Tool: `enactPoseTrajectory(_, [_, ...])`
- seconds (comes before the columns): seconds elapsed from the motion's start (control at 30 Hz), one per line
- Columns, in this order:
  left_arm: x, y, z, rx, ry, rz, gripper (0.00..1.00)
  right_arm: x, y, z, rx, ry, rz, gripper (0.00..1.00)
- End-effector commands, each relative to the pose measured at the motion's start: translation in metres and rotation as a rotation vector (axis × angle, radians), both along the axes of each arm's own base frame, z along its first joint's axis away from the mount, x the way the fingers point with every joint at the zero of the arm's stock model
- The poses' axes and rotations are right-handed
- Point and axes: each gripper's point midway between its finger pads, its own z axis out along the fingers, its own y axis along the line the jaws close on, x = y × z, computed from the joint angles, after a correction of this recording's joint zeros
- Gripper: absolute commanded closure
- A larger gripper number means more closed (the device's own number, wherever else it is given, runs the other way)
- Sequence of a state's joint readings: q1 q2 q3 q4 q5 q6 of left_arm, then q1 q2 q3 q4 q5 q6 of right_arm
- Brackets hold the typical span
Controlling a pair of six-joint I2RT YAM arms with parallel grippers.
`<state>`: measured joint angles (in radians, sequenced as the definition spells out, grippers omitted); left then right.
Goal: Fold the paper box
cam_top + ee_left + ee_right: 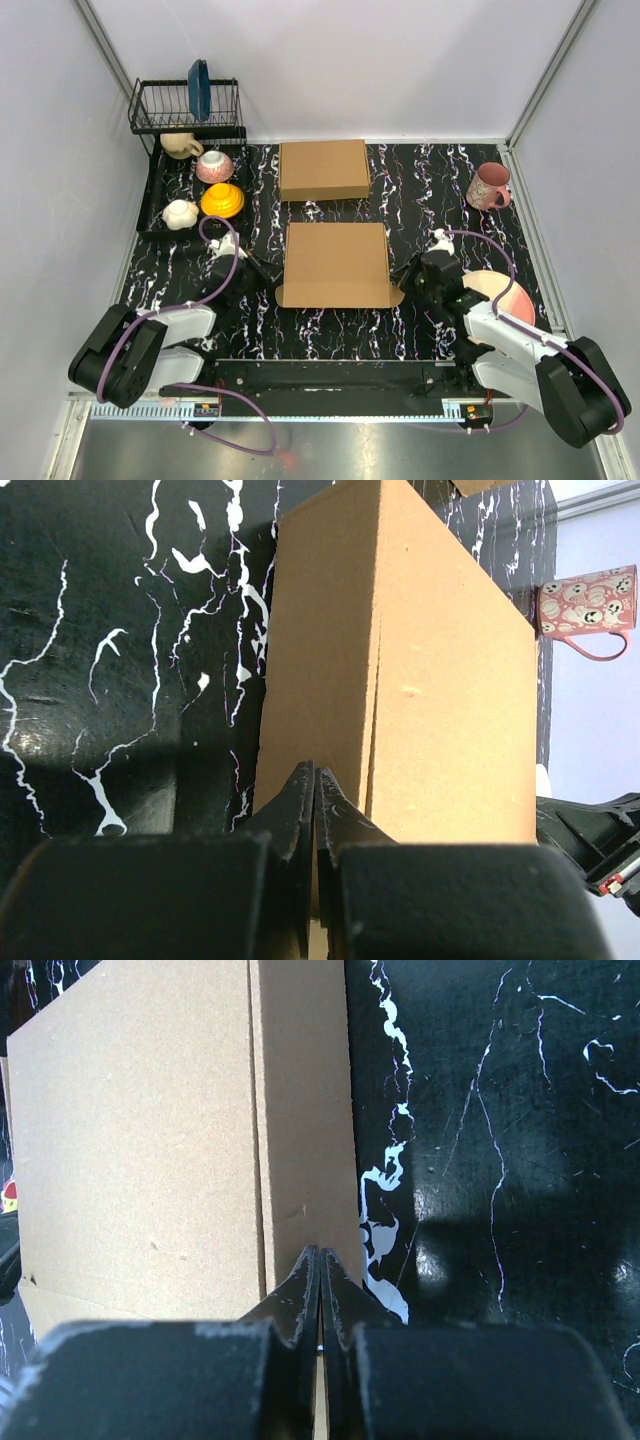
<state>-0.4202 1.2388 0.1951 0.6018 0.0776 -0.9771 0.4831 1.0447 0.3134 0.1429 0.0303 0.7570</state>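
The paper box (335, 262) lies with its lid down but its front flap not tucked in, in the middle of the black marbled table, a shallow brown cardboard mailer with small flap ears sticking out at its two near corners. My left gripper (266, 272) is shut, its tips at the box's left side wall (318, 680); in the left wrist view the gripper (316, 772) points straight at that wall. My right gripper (404, 276) is also shut at the right side wall (305, 1130), with the gripper (320, 1254) aimed at it in the right wrist view. Nothing shows between either pair of jaws.
A second, neatly formed cardboard box (323, 169) sits behind the first. A dish rack (186, 106) with a blue plate, cups and bowls stands at the back left. A pink mug (489, 186) is at the back right, and a pink plate (505, 292) lies under the right arm.
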Motion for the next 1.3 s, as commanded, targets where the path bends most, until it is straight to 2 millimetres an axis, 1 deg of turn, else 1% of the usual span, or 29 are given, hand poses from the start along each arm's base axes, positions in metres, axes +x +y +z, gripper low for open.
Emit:
enactPoseTrajectory(0.0, [-0.006, -0.021, 0.028, -0.09, -0.075, -0.098, 1.0, 0.002, 0.015, 0.028, 0.082, -0.06, 0.051, 0.98])
enactPoseTrajectory(0.1, [-0.007, -0.022, 0.036, -0.099, -0.091, -0.104, 1.0, 0.002, 0.015, 0.039, 0.088, -0.079, 0.056, 0.98])
enactPoseTrajectory(0.13, [-0.007, -0.023, 0.042, -0.105, -0.107, -0.108, 1.0, 0.001, 0.014, 0.041, 0.087, -0.078, 0.058, 0.98])
enactPoseTrajectory(0.17, [-0.007, -0.023, 0.046, -0.11, -0.114, -0.108, 1.0, 0.002, 0.015, 0.05, 0.098, -0.1, 0.058, 0.98])
enactPoseTrajectory(0.2, [-0.008, -0.023, 0.046, -0.108, -0.114, -0.108, 1.0, 0.001, 0.015, 0.053, 0.1, -0.105, 0.06, 0.98])
enactPoseTrajectory(0.23, [-0.008, -0.023, 0.052, -0.115, -0.129, -0.108, 1.0, 0.0, 0.014, 0.054, 0.096, -0.101, 0.063, 0.98])
enactPoseTrajectory(0.27, [-0.008, -0.023, 0.055, -0.117, -0.136, -0.11, 1.0, 0.001, 0.015, 0.063, 0.104, -0.118, 0.063, 0.98])
enactPoseTrajectory(0.33, [-0.008, -0.024, 0.063, -0.128, -0.151, -0.114, 1.0, 0.0, 0.015, 0.067, 0.106, -0.124, 0.066, 0.98])
enactPoseTrajectory(0.4, [-0.008, -0.025, 0.071, -0.136, -0.164, -0.12, 1.0, 0.001, 0.016, 0.079, 0.117, -0.147, 0.068, 0.98])
enactPoseTrajectory(0.43, [-0.008, -0.026, 0.078, -0.143, -0.179, -0.122, 1.0, 0.001, 0.015, 0.08, 0.117, -0.146, 0.067, 0.97])
enactPoseTrajectory(0.47, [-0.007, -0.027, 0.086, -0.15, -0.194, -0.127, 1.0, 0.002, 0.015, 0.088, 0.124, -0.161, 0.066, 0.97])
enactPoseTrajectory(0.5, [-0.007, -0.027, 0.089, -0.153, -0.191, -0.127, 1.0, 0.002, 0.015, 0.092, 0.128, -0.168, 0.066, 0.97])
enactPoseTrajectory(0.57, [-0.006, -0.029, 0.107, -0.168, -0.226, -0.134, 1.0, 0.001, 0.015, 0.1, 0.132, -0.169, 0.067, 0.97])
enactPoseTrajectory(0.6, [-0.007, -0.03, 0.109, -0.167, -0.221, -0.137, 1.0, 0.001, 0.015, 0.104, 0.134, -0.175, 0.067, 0.97])
enactPoseTrajectory(0.67, [-0.007, -0.03, 0.123, -0.178, -0.247, -0.14, 1.0, 0.002, 0.016, 0.114, 0.143, -0.179, 0.064, 0.97])
enactPoseTrajectory(0.77, [-0.007, -0.032, 0.135, -0.191, -0.253, -0.147, 1.0, 0.004, 0.018, 0.124, 0.158, -0.174, 0.063, 0.97])
enactPoseTrajectory(0.83, [-0.008, -0.033, 0.138, -0.198, -0.245, -0.148, 1.0, 0.004, 0.021, 0.132, 0.171, -0.172, 0.065, 0.97])
enactPoseTrajectory(0.87, [-0.008, -0.034, 0.143, -0.2, -0.252, -0.152, 1.0, 0.005, 0.021, 0.132, 0.17, -0.168, 0.064, 0.98])
enactPoseTrajectory(0.9, [-0.008, -0.034, 0.14, -0.195, -0.238, -0.153, 1.0, 0.006, 0.021, 0.132, 0.167, -0.166, 0.06, 0.98])
enactPoseTrajectory(0.93, [-0.007, -0.034, 0.141, -0.19, -0.238, -0.153, 1.0, 0.008, 0.021, 0.135, 0.167, -0.166, 0.057, 0.98])
enactPoseTrajectory(0.97, [-0.005, -0.034, 0.145, -0.189, -0.242, -0.15, 1.0, 0.01, 0.021, 0.131, 0.156, -0.151, 0.051, 0.98])
enactPoseTrajectory(1.0, [-0.005, -0.035, 0.142, -0.184, -0.229, -0.15, 1.0, 0.012, 0.021, 0.131, 0.152, -0.15, 0.047, 0.98])
enactPoseTrajectory(1.07, [-0.003, -0.036, 0.146, -0.191, -0.228, -0.151, 1.0, 0.015, 0.023, 0.133, 0.15, -0.142, 0.044, 0.98])
enactPoseTrajectory(1.1, [-0.003, -0.038, 0.143, -0.188, -0.212, -0.157, 1.0, 0.016, 0.023, 0.134, 0.147, -0.137, 0.043, 0.97])
enactPoseTrajectory(1.13, [-0.002, -0.038, 0.144, -0.188, -0.21, -0.159, 1.0, 0.019, 0.023, 0.141, 0.148, -0.146, 0.039, 0.97])
enactPoseTrajectory(1.17, [-0.001, -0.038, 0.147, -0.188, -0.212, -0.157, 1.0, 0.02, 0.024, 0.141, 0.143, -0.139, 0.038, 0.97])
enactPoseTrajectory(1.2, [-0.002, -0.038, 0.145, -0.182, -0.197, -0.155, 1.0, 0.02, 0.022, 0.139, 0.126, -0.124, 0.031, 0.97])
enactPoseTrajectory(1.23, [-0.002, -0.038, 0.147, -0.183, -0.199, -0.153, 1.0, 0.023, 0.023, 0.149, 0.128, -0.133, 0.03, 0.97])
enactPoseTrajectory(1.27, [-0.002, -0.037, 0.147, -0.184, -0.191, -0.152, 1.0, 0.026, 0.023, 0.149, 0.119, -0.121, 0.025, 0.97])
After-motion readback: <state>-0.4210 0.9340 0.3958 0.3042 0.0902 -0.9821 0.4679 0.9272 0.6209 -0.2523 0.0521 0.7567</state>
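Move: The paper box lies closed between my two shut grippers, its near flap still sticking out towards me. Its middle is about 5 cm ahead of my left hand and 11 cm to the right, roughly level in height. From my right hand it is 5 cm ahead and 12 cm left. A second carton lies some 27 cm ahead of my left hand and 9 cm right; the yellow bowl is 19 cm ahead and 13 cm left. With my closed fingertips still set against the two side walls near the front corners, I lift both hands almost straight up together, the left about 11.5 cm and the right about 9, easing forward a centimetre or so near the end. My left fingers tip up roughly 10 degrees as the near end of the paper box comes up between them. ##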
